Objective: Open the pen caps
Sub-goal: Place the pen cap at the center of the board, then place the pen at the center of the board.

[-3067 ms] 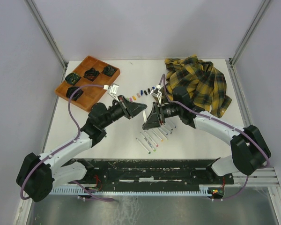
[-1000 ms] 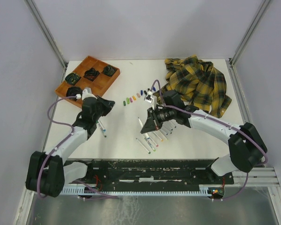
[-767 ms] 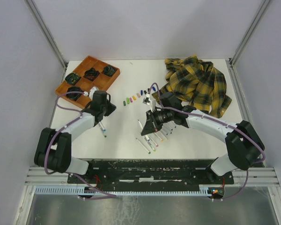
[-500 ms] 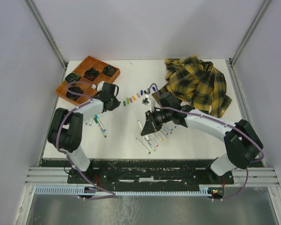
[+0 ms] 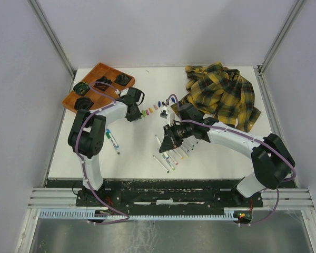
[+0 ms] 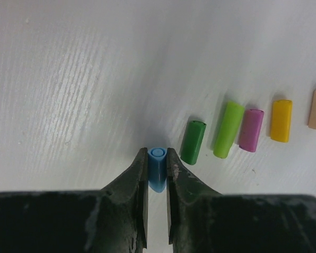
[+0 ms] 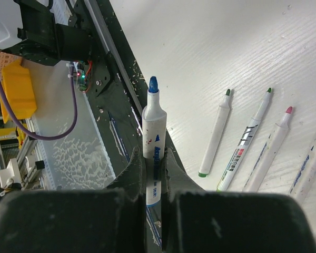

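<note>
A blue pen cap (image 6: 157, 167) is pinched between my left gripper (image 6: 157, 163) fingers, just above the table. Beside it on the right lie other pen caps in a row: dark green (image 6: 193, 142), light green (image 6: 228, 137), purple (image 6: 250, 129), yellow (image 6: 281, 120). From above, the left gripper (image 5: 137, 113) sits at the left end of that cap row (image 5: 154, 107). My right gripper (image 7: 155, 167) is shut on a white marker (image 7: 153, 137) with a bare blue tip, held above the table by the uncapped markers (image 5: 172, 156).
A wooden tray (image 5: 108, 75) with dark objects stands at the back left. A yellow plaid shirt (image 5: 225, 97) lies at the back right. A few markers lie together on the left, near the left arm. The black base rail (image 5: 168, 192) runs along the near edge.
My left arm has come down from above the middle of the table, moving leftward and farther back, carrying the blue cap to the left end of the cap row. The right gripper has come down, already holding its marker.
</note>
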Robot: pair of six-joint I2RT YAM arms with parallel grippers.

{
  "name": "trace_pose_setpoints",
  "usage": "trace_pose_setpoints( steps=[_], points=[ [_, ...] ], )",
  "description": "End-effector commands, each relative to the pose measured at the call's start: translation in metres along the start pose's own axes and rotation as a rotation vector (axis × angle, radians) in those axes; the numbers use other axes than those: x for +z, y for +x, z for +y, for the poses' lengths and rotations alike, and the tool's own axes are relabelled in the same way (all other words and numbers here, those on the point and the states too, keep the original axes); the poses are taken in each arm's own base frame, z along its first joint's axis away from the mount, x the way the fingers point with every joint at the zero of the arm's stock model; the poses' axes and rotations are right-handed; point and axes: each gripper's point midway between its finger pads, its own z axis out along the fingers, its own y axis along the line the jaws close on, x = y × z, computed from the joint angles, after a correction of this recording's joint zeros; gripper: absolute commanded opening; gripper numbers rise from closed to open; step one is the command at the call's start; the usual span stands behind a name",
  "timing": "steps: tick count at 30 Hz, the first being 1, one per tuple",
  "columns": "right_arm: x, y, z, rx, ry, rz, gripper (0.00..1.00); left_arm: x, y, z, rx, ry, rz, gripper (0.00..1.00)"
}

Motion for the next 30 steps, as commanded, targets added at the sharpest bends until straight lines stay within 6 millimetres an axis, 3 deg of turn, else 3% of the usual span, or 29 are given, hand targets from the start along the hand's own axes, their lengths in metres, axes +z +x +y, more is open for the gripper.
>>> trace_pose_setpoints(
  steps=[1,8,15,20,25,30],
  points=[
    [-0.001,-0.018,0.005,-0.049,0.001,-0.038,0.0,0.001,-0.011,0.008,0.055,-0.056,-0.027,0.23],
    [0.003,-0.014,0.006,-0.051,0.003,-0.023,0.0,-0.001,-0.014,0.005,0.056,-0.049,-0.032,0.36],
    [0.014,-0.003,0.009,-0.083,0.017,0.017,0.0,-0.016,-0.026,-0.001,0.042,-0.016,-0.064,0.36],
    [0.029,0.012,0.008,-0.09,0.079,0.068,0.0,-0.057,-0.048,-0.01,0.001,0.079,-0.143,0.37],
    [0.043,0.024,0.005,-0.084,0.155,0.12,0.0,-0.118,-0.07,-0.012,-0.043,0.22,-0.28,0.42],
    [0.052,0.03,-0.005,-0.06,0.312,0.142,0.0,-0.159,-0.061,0.01,-0.053,0.329,-0.41,0.49]
  ],
)
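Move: The left hand holds the light blue cap virtually at its place, about 1 cm below the hand point. The dark green cap lies some 2 cm right of that hand and 1 cm ahead, the light green cap about 4 cm right and 2 ahead. For the right hand's blue-tipped pen, the free spot is about 5 cm left, 3 back and 11 below; the leftmost laid pen is about 2 cm left and 1 back, also 11 below. The left fingers let go of the light blue cap at the board, opening while the hand stays almost still, then the hand lifts away about 14 cm, easing back slightly and tipping its fingertips outward some 20 degrees. Meanwhile the right hand keeps its grip on the blue-tipped pen and carries it down about 5 cm, back 4 and a little left towards the row's open left end, its fingers tipping further down. ##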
